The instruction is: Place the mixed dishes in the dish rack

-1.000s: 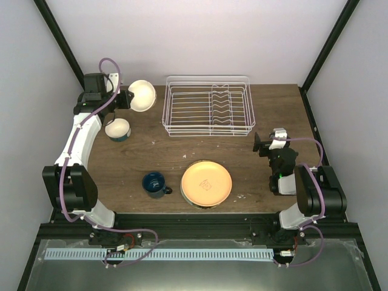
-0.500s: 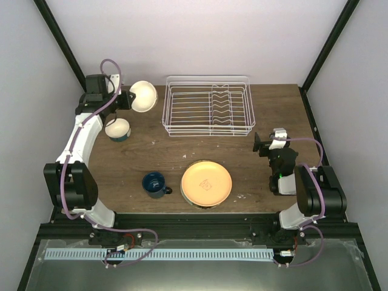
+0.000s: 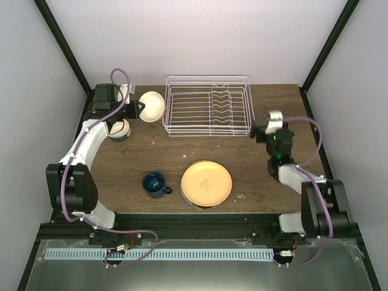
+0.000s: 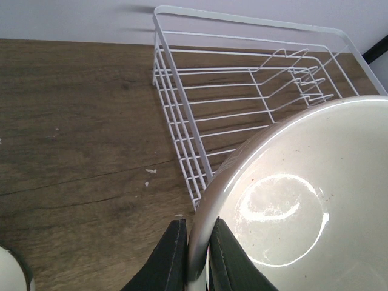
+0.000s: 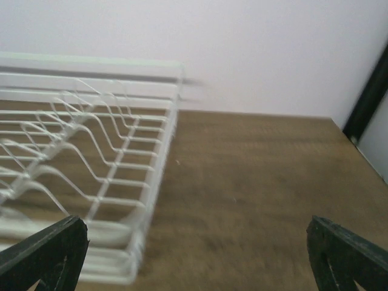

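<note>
My left gripper is shut on the rim of the cream bowl, holding it tilted in the air just left of the white wire dish rack. The blue-outside white bowl sits on the table under the left arm. A dark blue mug stands at the front, with the orange-yellow plate to its right, on top of another plate whose rim barely shows. My right gripper is open, empty, by the rack's right end.
The wooden table is bounded by a pale wall behind and black frame posts at the back corners. The rack's plate prongs stand in its right half.
The left gripper carried the cream bowl right, closer to the rack's left side. The right arm shifted a little, its gripper still near the rack's right end.
</note>
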You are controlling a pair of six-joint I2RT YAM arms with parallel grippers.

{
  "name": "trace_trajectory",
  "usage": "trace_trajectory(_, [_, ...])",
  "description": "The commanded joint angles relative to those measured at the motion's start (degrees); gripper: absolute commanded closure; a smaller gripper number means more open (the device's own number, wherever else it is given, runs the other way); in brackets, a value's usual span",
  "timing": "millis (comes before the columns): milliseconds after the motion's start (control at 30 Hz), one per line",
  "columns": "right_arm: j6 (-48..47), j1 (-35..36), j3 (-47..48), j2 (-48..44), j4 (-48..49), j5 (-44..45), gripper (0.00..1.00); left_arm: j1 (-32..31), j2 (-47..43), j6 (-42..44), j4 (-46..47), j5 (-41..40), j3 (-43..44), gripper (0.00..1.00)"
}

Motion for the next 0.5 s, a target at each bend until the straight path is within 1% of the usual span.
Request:
trace_trajectory(0, [3.31,5.38,23.14,-7.68,-33.68,-0.72,0.0,-3.57,-4.23,-0.45,7.24,1.08,-0.13,1.0])
trace_trajectory(67, [10.26,6.64,29.9,-8.94,-40.73,-8.56,0.0,-5.64,-4.08,-1.13,8.25,0.94,-0.49,1.0])
trace_trajectory(100, [14.49,7.12,31.76,-9.58,-41.61,-12.61,0.0,-6.54,-4.05,-1.72,9.34,1.14,-0.69,1.0])
trace_trajectory(200, [22.68,7.82,34.51,-8.96,-40.48,-25.27,0.0,-9.3,-3.7,-3.29,11.75,1.85,-1.24,1.0])
trace_trajectory(333, [28.55,8.49,37.94,-3.97,-39.76,-42.3,0.0,-12.01,-2.72,-3.63,12.19,1.73,-0.81,1.0])
trace_trajectory(467, [31.16,10.23,38.76,0.35,-37.64,-50.77,0.0,-13.37,-2.48,-5.53,14.38,3.12,-1.55,1.0])
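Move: The left hand holds a white bowl by its rim; the dish rack's middle is about 25 cm to its right, 12 cm farther out and 19 cm below. The second bowl stands about 13 cm left, 2 cm farther out, 21 cm below; the blue mug about 23 cm back, 4 cm right. From the empty right hand, the rack's middle is about 22 cm left, 17 cm ahead, 13 cm below; the held bowl roughly 43 cm left, 4 cm ahead, 5 cm higher. Rightward about 10 cm, rising some 3 cm, the left hand carries the bowl to the dish rack's left side, keeping its rim pinched and turning slightly clockwise. Meanwhile the right hand, open and empty, shoots up over 20 cm and sweeps 16 cm left over the rack's right part towards the held bowl, turning about 40 degrees counter-clockwise with its left side rising, then starts down. ##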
